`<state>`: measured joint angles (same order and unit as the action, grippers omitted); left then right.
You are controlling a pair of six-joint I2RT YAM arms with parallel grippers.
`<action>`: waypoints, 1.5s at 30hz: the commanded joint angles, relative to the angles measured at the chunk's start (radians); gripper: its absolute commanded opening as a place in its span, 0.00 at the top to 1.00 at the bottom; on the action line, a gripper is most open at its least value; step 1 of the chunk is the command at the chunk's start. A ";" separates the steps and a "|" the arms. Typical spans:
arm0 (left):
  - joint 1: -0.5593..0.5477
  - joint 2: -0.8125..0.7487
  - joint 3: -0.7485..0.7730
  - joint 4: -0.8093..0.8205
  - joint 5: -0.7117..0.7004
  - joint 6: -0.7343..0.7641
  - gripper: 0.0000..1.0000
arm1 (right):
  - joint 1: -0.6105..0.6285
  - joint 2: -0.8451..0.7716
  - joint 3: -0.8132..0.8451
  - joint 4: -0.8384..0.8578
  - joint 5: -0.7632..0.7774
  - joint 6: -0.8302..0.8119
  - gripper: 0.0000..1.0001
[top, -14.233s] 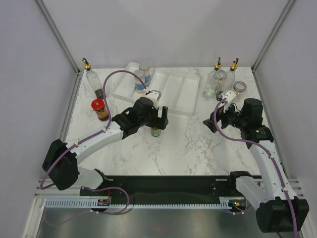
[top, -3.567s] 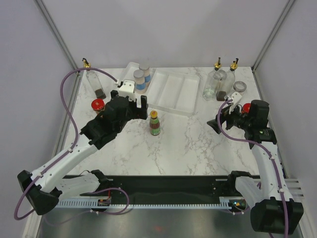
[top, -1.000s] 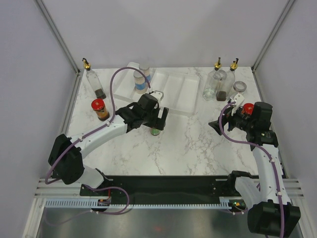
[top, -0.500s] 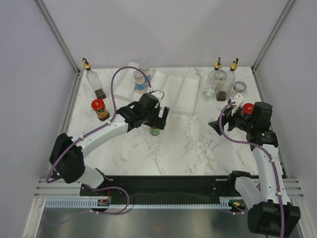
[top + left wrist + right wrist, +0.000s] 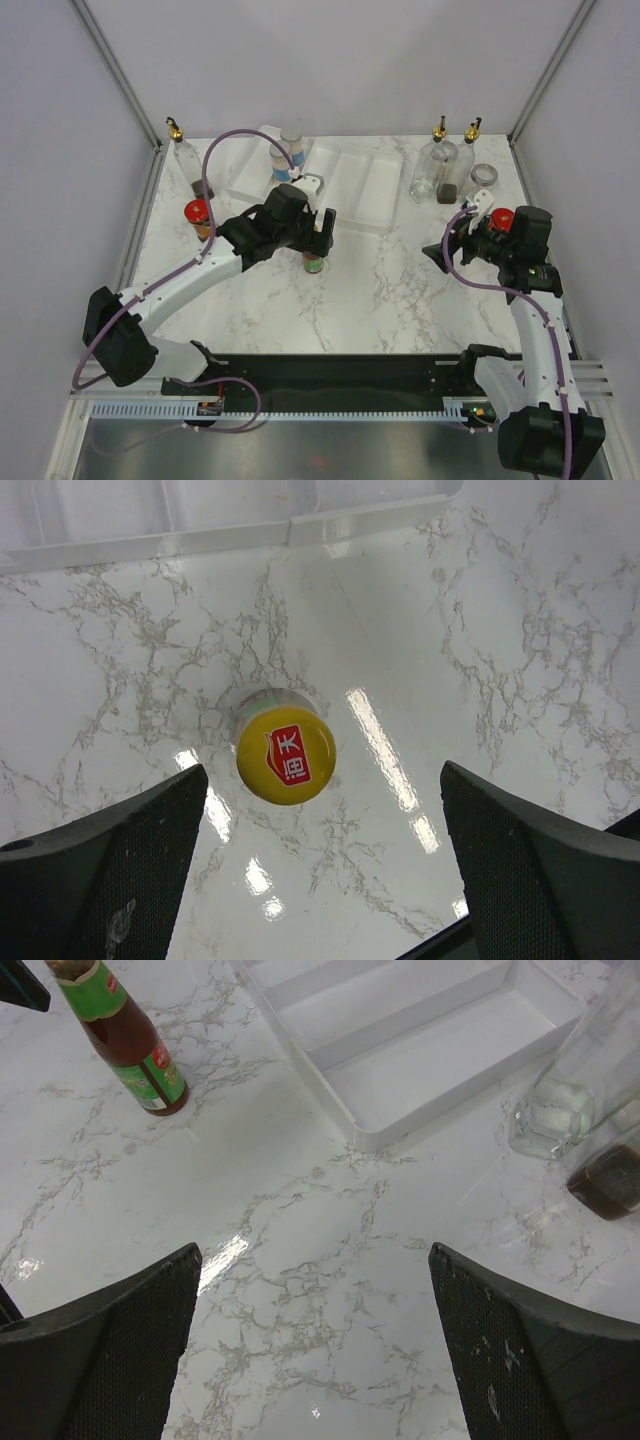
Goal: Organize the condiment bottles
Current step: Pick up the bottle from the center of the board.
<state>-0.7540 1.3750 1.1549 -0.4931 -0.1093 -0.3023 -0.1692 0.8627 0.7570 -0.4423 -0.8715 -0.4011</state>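
Observation:
A sauce bottle [image 5: 314, 263] stands upright mid-table; the left wrist view looks straight down on its yellow cap [image 5: 286, 755]. My left gripper [image 5: 316, 244] hovers open just above it, the cap a little ahead of the jaws and touching neither finger. My right gripper [image 5: 437, 255] hangs open over bare marble, holding nothing. Two gold-spouted cruets [image 5: 432, 168] [image 5: 462, 165] stand at the back right, one more [image 5: 186, 158] at the back left. Red-lidded jars sit at the left [image 5: 197, 212] and beside the right arm [image 5: 502, 218]. Spice jars [image 5: 286, 157] stand in the tray's left end.
The white ridged tray [image 5: 352, 185] lies at the back centre, and its rim [image 5: 200, 542] runs just beyond the sauce bottle. A silver-lidded jar [image 5: 484, 175] sits at the back right. Grey walls enclose the table on three sides.
My left arm has shifted slightly back and left above the sauce bottle, and its cable has risen. The right arm has not moved.

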 commanded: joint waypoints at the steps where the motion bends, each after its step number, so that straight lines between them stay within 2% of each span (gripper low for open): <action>1: -0.001 -0.059 0.011 0.010 0.003 -0.026 0.00 | -0.010 -0.021 0.004 0.005 -0.072 -0.035 0.02; 5: 0.001 -0.091 -0.015 0.013 -0.027 -0.020 0.00 | -0.013 -0.021 0.002 0.002 -0.077 -0.048 0.02; 6: 0.001 -0.100 -0.024 0.066 -0.208 0.102 0.00 | -0.012 -0.022 0.001 0.002 -0.075 -0.053 0.02; 16: -0.001 -0.134 -0.070 0.065 -0.268 0.134 0.00 | -0.059 -0.044 -0.028 0.001 -0.150 -0.087 0.02; 20: 0.001 -0.145 -0.064 0.065 -0.271 0.132 0.00 | -0.062 -0.076 -0.016 -0.021 -0.176 -0.081 0.02; 25: 0.001 -0.191 -0.064 0.062 -0.276 0.137 0.00 | -0.062 -0.116 0.082 -0.286 -0.152 -0.223 0.02; 28: -0.001 -0.237 -0.073 0.054 -0.280 0.140 0.00 | -0.062 -0.143 0.099 -0.343 -0.116 -0.239 0.02; 38: 0.001 -0.382 -0.101 0.018 -0.242 0.146 0.00 | -0.062 -0.215 0.100 -0.388 -0.073 -0.205 0.02; 45: 0.001 -0.392 -0.095 0.018 -0.227 0.135 0.00 | -0.062 -0.217 0.099 -0.400 -0.075 -0.206 0.02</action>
<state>-0.7540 0.9909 1.0542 -0.4824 -0.3386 -0.1921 -0.2272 0.6476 0.8261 -0.8352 -0.9352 -0.5846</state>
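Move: The bottle in the centre of the board stands almost right under the open left gripper: its middle is about 3 cm ahead, 0 cm to the side and roughly 7 cm below. The tray's middle lies some 28 cm ahead of that gripper, straight on and about 17 cm lower. The red-lidded jar is some 12 cm ahead, 27 cm left and 11 cm below. From the right gripper the bottle is about 5 cm ahead, 29 cm left and 10 cm below. Bring the empty left gripper up about 9 cm and some 7 cm to the left, away from the bottle: a little up, then mostly left, then climbing on leftwards, easing slightly back at the end. Tip its fingers up by about 20 degrees as it goes and leave them wide open. Meanwhile draw the open right gripper back, away from the board's centre. ##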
